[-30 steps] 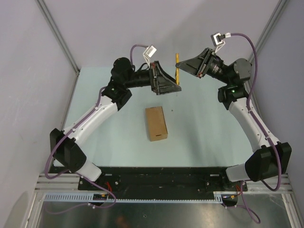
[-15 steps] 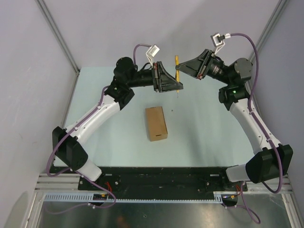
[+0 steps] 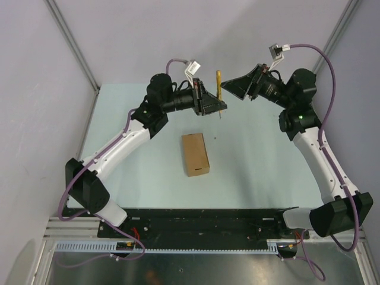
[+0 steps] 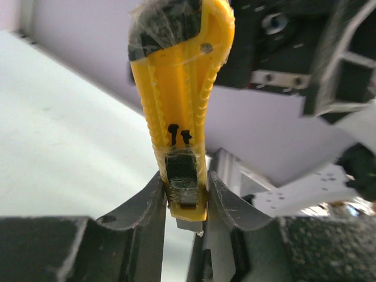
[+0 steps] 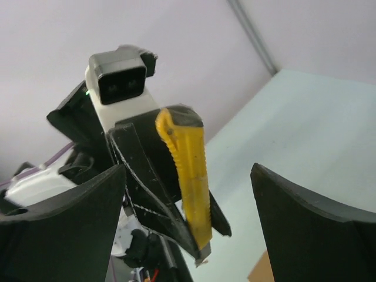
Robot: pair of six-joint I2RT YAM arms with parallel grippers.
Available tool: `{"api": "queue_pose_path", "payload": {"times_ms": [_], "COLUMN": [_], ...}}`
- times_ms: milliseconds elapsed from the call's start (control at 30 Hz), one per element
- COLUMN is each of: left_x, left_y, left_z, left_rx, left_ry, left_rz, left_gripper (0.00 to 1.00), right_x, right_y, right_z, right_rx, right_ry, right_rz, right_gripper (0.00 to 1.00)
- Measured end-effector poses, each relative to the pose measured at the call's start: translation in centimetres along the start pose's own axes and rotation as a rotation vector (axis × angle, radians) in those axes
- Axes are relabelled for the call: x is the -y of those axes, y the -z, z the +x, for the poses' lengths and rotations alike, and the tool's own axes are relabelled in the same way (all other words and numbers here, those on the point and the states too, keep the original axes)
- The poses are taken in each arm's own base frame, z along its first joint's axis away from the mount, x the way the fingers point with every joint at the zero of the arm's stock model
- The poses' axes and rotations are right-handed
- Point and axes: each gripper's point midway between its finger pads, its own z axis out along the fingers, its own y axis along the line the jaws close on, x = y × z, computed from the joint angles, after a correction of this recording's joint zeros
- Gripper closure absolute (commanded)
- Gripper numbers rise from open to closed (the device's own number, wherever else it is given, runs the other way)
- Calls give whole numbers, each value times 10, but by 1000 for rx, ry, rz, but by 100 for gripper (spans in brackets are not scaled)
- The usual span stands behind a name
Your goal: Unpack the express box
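Note:
The express box (image 3: pixel 195 154), plain brown cardboard, lies flat and closed in the middle of the table; only its corner (image 5: pixel 261 273) shows in the right wrist view. Above the table's far part a yellow-and-black utility knife (image 3: pixel 218 83) stands upright in the air. My left gripper (image 3: pixel 219 108) is shut on the knife's lower end, the blade tip poking out below the fingers (image 4: pixel 223 202). In the left wrist view the knife (image 4: pixel 179 88) rises from between them. My right gripper (image 3: pixel 227 88) stands open beside the knife (image 5: pixel 191 176), its fingers wide on both sides and touching nothing.
The pale green table (image 3: pixel 255 160) is bounded by grey walls and slanted aluminium posts (image 3: pixel 74 50). A black base rail (image 3: pixel 196 217) runs along the near edge. Both arms reach over the far half, and purple cables (image 3: pixel 314 56) loop off the wrists.
The left gripper closed on the knife's lower end. The right gripper then opened, let go of the knife and drew back a little to the right.

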Motion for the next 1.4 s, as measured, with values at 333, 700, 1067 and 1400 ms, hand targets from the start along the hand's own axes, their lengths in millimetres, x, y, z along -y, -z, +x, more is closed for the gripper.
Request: {"api": "queue_pose_path", "payload": {"times_ms": [333, 700, 1067, 1400], "left_x": [-68, -84, -88, -78], "left_y": [32, 44, 48, 45], "left_z": [16, 23, 28, 23], "left_rx": [-36, -84, -102, -95], "left_ry": [-218, -289, -275, -261], "left_rz": [-391, -492, -515, -480], "left_gripper": [87, 87, 81, 0], "right_x": [21, 65, 72, 72], "right_y": [-7, -48, -62, -66], "right_z": [-8, 64, 70, 60], "right_rx": [-45, -230, -174, -122], "right_ry": [159, 233, 231, 210], "right_rz": [279, 447, 461, 463], "right_gripper": [18, 39, 89, 100]}}
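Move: The left hand already grips the yellow utility knife near its blade end; the handle stands up and forward, so the knife's middle lies about 3 cm ahead, 1 cm left and 3 cm above. From the open right hand, that middle is roughly 3 cm left, 1 cm back and 3 cm below. The express box lies far below: some 6 cm ahead and 9 cm left of the left hand, 3 cm ahead and 10 cm left of the right. The left hand carries the utility knife down about 7 cm, and some 5 cm forward and left, turning roughly 30 degrees counter-clockwise with its left side rising, then holds it nearly still, while the open right hand goes forward a little and then down and left after the handle, its left side dipping as it turns clockwise. The right fingers close and pinch the handle above the left fingers, which then open wide and let go as the left hand just starts to back off. ##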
